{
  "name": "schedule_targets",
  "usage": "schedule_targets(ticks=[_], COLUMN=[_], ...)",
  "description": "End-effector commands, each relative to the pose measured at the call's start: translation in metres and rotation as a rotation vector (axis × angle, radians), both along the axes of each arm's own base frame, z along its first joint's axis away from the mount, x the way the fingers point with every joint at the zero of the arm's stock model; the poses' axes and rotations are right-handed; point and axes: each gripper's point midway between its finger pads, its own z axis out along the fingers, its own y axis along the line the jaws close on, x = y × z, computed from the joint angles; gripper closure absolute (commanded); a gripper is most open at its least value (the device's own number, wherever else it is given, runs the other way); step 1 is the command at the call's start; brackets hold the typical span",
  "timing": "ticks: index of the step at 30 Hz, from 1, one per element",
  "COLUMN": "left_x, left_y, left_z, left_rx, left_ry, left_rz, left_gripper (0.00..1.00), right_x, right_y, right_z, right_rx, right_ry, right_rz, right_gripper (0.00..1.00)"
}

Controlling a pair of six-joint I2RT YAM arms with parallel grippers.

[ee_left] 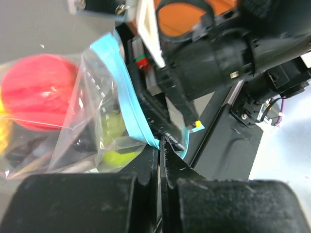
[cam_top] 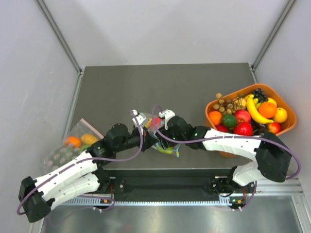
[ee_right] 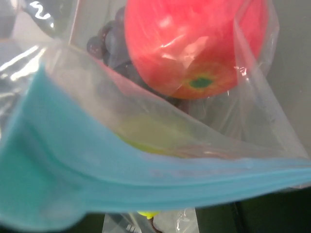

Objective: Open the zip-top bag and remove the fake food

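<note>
The zip-top bag (cam_top: 161, 144) hangs between my two grippers above the table's near edge. In the left wrist view my left gripper (ee_left: 161, 146) is shut on its teal-blue zip strip (ee_left: 124, 82). Through the plastic show fake food: a red apple (ee_left: 39, 92) and a lime-green fruit (ee_left: 116, 148). My right gripper (ee_left: 187, 137) is at the bag's mouth, its two dark fingers apart, one lying along the strip. In the right wrist view the strip (ee_right: 121, 179) fills the foreground and hides my fingers; behind it are the apple (ee_right: 194, 43), purple grapes (ee_right: 109, 46) and the green fruit (ee_right: 155, 136).
An orange basket (cam_top: 289, 125) heaped with fruit stands at the right of the dark mat. A second clear bag (cam_top: 73, 145) with a pinkish-red edge lies at the left, holding an orange and other fruit. Grey walls close in the table.
</note>
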Motion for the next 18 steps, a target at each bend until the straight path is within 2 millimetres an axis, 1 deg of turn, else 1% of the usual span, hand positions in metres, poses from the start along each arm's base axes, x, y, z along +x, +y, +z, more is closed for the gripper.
schedule_targets(ticks=[1,6,9,11,12,14,15,18], left_x=[-0.003,-0.003,-0.002,-0.003,-0.002,-0.002,-0.003,-0.002], left_y=[-0.006,-0.006,-0.006,-0.006,-0.005,-0.005,-0.005,-0.004], left_z=[0.033,0.027,0.026,0.025,0.026,0.026,0.028,0.027], left_rx=[-0.092,-0.078,-0.075,-0.075,-0.076,-0.074,-0.079,-0.077], left_ry=[-0.108,-0.097,-0.092,-0.095,-0.098,-0.099,-0.102,-0.103], left_rz=[-0.045,-0.043,-0.041,-0.041,-0.035,-0.034,-0.035,-0.033], left_gripper=[1.0,1.0,1.0,1.0,1.0,1.0,1.0,1.0], right_x=[-0.002,-0.019,-0.028,-0.035,-0.037,-0.042,-0.043,-0.049], right_y=[0.011,0.015,0.017,0.018,0.02,0.022,0.023,0.027], right_z=[-0.002,-0.016,-0.028,-0.036,-0.037,-0.044,-0.045,-0.055], right_rx=[0.014,-0.025,-0.052,-0.072,-0.074,-0.091,-0.09,-0.106], right_ry=[-0.015,0.013,0.039,0.054,0.059,0.065,0.073,0.088], right_rz=[-0.01,0.024,0.035,0.045,0.047,0.056,0.054,0.064], right_gripper=[0.39,0.36,0.29,0.27,0.22,0.2,0.15,0.14])
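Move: The green pear in the bag lies some 6 cm below the right hand, about 2 cm back and 2 cm to its right. From that same hand, the red apple is roughly 6 cm ahead, 1 cm left and 4 cm lower; the yellow fruit is about 8 cm ahead and 5 cm left, some 5 cm down. From the left hand, still pinching the blue zip rim, the pear is about 3 cm back, 5 cm right and 12 cm below. Downward, about 5 cm and gathering speed, the right hand sinks into the bag's mouth towards the green pear, easing back some 2 cm as its already half-open fingers spread nearly wide. The left hand keeps its shut pinch on the blue rim, first almost still, then following about 2 cm down and a little back. ##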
